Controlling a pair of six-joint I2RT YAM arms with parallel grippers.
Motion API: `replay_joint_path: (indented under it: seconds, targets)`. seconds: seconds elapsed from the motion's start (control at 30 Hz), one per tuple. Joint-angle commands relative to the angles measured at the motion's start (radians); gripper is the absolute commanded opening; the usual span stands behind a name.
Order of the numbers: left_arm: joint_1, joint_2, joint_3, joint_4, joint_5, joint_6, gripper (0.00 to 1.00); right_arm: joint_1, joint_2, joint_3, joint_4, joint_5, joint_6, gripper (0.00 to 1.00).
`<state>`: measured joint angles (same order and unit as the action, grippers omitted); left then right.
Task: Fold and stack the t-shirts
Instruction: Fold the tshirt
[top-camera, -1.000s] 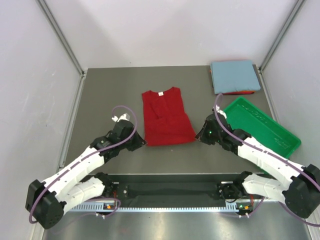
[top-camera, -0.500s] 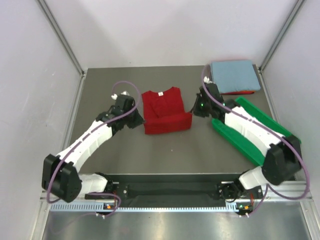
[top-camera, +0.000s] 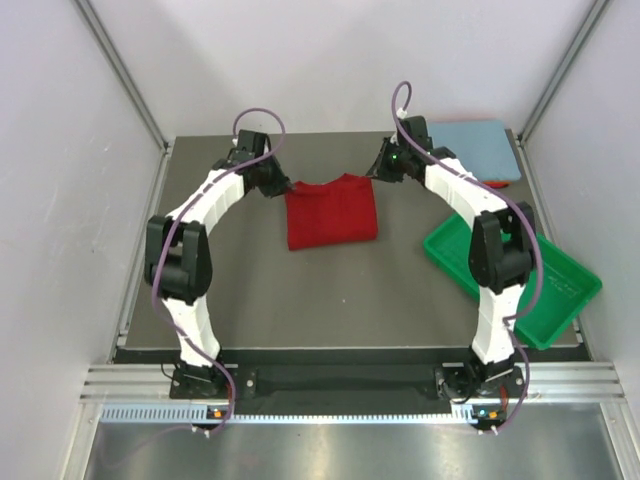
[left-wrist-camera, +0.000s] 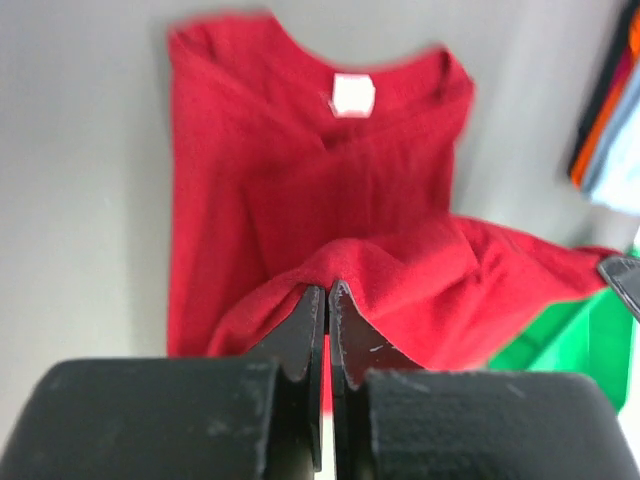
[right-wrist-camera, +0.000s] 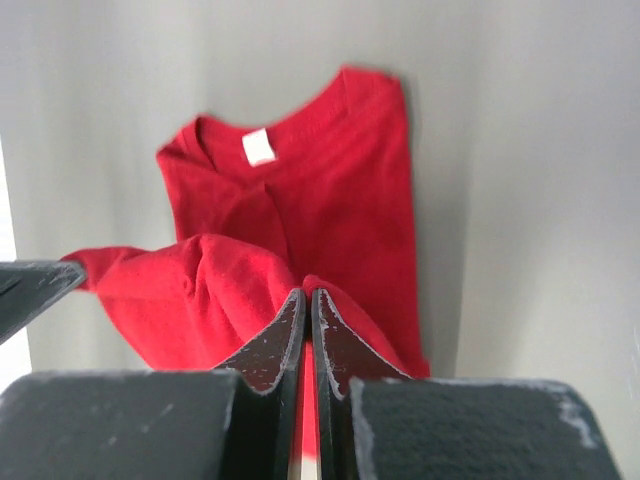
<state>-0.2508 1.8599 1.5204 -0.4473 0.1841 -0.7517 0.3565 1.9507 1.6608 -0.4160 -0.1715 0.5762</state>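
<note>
A dark red t-shirt lies on the grey table, its near half doubled over toward the collar. My left gripper is shut on the lifted hem at the shirt's far left corner, and my right gripper is shut on the hem at the far right corner. In the left wrist view the gripper pinches red cloth, with the white neck label beyond it. The right wrist view shows the same: gripper, label. A folded light blue t-shirt sits at the back right on a red one.
A green plastic tray lies at the right, partly under the right arm. The metal frame posts stand at the table's back corners. Bare grey table stretches between the shirt and the arm bases.
Both arms have carried the shirt's near hem away from the bases to the collar end, folding the shirt in half. The shirt now looks shorter.
</note>
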Motion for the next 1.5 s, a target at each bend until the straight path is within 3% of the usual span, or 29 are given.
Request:
replay_joint_path:
  seconds: [0.0, 0.17, 0.43, 0.8, 0.87, 1.0, 1.07, 1.1, 1.23, 1.47]
  targets:
    - [0.041, 0.097, 0.124, 0.030, 0.037, 0.020, 0.00, -0.034, 0.082, 0.112, 0.123, -0.106, 0.002, 0.00]
    - [0.070, 0.215, 0.250, 0.056, 0.029, 0.006, 0.00, -0.074, 0.183, 0.142, 0.276, -0.201, 0.036, 0.00]
    - [0.099, 0.309, 0.320, 0.156, 0.032, -0.005, 0.00, -0.085, 0.332, 0.209, 0.557, -0.260, 0.099, 0.00]
    - [0.143, 0.442, 0.379, 0.242, 0.011, -0.024, 0.00, -0.088, 0.525, 0.384, 0.635, -0.273, 0.148, 0.00]
    - [0.150, 0.488, 0.414, 0.254, 0.044, -0.017, 0.00, -0.090, 0.554, 0.408, 0.635, -0.263, 0.157, 0.09]
    - [0.163, 0.518, 0.483, 0.164, -0.014, 0.023, 0.26, -0.116, 0.587, 0.465, 0.568, -0.290, 0.142, 0.33]
    - [0.168, 0.487, 0.486, 0.134, -0.093, 0.063, 0.31, -0.128, 0.559, 0.439, 0.542, -0.290, 0.107, 0.46]
    - [0.170, 0.476, 0.486, 0.102, -0.116, 0.078, 0.35, -0.139, 0.519, 0.424, 0.524, -0.293, 0.088, 0.48]
    - [0.165, 0.385, 0.428, 0.093, -0.103, 0.130, 0.36, -0.162, 0.413, 0.315, 0.479, -0.319, -0.008, 0.59]
    - [0.143, 0.301, 0.195, 0.232, 0.185, 0.100, 0.36, -0.148, 0.359, 0.211, 0.327, -0.397, -0.151, 0.65]
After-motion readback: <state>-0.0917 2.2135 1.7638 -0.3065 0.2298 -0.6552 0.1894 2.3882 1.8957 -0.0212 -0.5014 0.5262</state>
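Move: Both hands already pinch the red t-shirt's hem corners in the air. For the left hand, the shirt's left shoulder lies about 11 cm ahead, 3 to its left and 11 below, with the white neck tag some 10 ahead, 5 right. For the right hand, the right shoulder is about 11 ahead, 6 left, 11 below; the folded stack lies roughly 17 ahead, 24 right, 10 below. Both hands carry the hem corners about 14 cm forward and down over the shoulders, open, then draw back. ##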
